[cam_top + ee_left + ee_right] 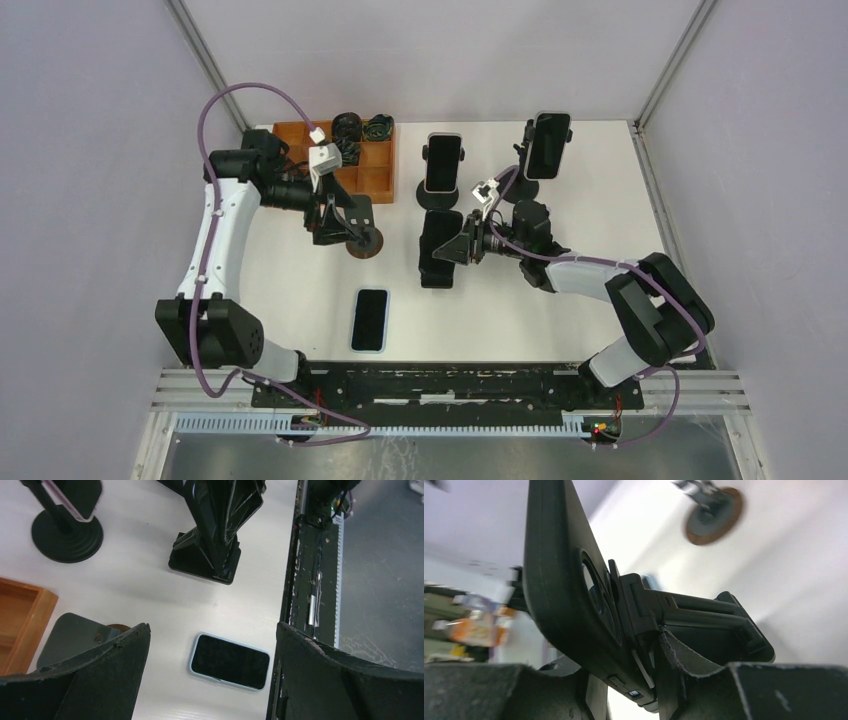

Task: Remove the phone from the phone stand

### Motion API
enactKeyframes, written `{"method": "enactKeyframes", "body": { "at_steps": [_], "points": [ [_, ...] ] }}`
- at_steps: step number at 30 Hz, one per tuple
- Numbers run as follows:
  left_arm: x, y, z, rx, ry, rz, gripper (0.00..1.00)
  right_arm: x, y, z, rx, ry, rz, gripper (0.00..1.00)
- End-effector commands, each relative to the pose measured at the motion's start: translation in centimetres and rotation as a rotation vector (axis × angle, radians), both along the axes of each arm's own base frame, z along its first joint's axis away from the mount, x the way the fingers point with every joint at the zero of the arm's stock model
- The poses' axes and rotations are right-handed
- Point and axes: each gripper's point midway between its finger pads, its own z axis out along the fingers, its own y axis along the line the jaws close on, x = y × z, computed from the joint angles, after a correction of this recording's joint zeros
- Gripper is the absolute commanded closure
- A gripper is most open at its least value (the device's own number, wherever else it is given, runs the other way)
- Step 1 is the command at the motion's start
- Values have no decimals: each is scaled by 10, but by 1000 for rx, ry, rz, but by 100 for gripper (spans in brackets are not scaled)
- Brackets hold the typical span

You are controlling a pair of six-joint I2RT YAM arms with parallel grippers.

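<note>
A phone in a black case [437, 248] sits on its phone stand [440, 276] in the middle of the table. My right gripper [460, 249] has come in from the right and is shut on this phone. In the right wrist view, the fingers [694, 680] clamp the lower edge of the phone [559, 590], whose back still rests against the stand's cradle [704, 612]. My left gripper [340, 228] hangs open over an empty round-based stand [367, 240]. Nothing is between the left gripper's [212, 628] fingers.
A phone in a light blue case [370, 320] [229, 661] lies flat near the front edge. Two more phones stand on stands at the back [443, 162] [548, 145]. A wooden compartment tray [365, 172] sits at the back left. The black rail [305, 580] runs along the table's near edge.
</note>
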Motion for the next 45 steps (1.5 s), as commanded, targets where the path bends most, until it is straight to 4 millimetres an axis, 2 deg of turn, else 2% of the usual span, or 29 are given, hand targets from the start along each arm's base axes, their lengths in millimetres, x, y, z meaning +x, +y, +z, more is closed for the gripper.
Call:
{"method": "enactKeyframes", "body": {
  "at_steps": [1,5,13,21,27,35,41,45],
  "points": [
    [-14,-14,-18,-47,-56,-146,0,-50,14,121,378,-186,264,100],
    [-21,-16,-34,-27,-74,-189,0,-82,19,151,480,-208,391,100],
    [-41,-31,-10,-104,-174,-246,0,-131,36,186,621,-197,612,100],
    [-80,-42,-8,-89,-218,-324,0,-136,53,199,659,-189,667,100],
    [-89,-40,-15,-52,-264,-345,5,-139,63,209,667,-192,689,100],
    [-78,-44,3,-71,-328,-290,23,-137,78,218,668,-197,668,100],
    [-84,-41,5,-54,-333,-272,55,-130,94,220,642,-182,621,100],
    [-93,-35,5,-14,-387,-279,63,-123,103,224,637,-151,547,100]
  ]
}}
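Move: The black phone stand, its phone already pinched in my right fingers and both off the table, lies about 17 cm to the right of my open left hand, 2 cm back and some 19 cm below. From my right hand the stand is 3 cm left, 2 cm back and 4 cm lower. From my left hand, the phone lying flat is 10 cm back, 3 cm right and 27 cm down; the empty stand is 8 cm ahead, 2 cm right and 20 cm down. My right hand keeps its pinch on the phone and swings phone and stand up about 18 cm, 12 cm back and 9 cm left, fingers tipping up and turning counter-clockwise. My left hand comes back some 9 cm and 4 cm right to meet it, dipping and rising again, turning roughly 25 degrees; late on, its wide-open fingers close more than halfway around the stand's arm. ##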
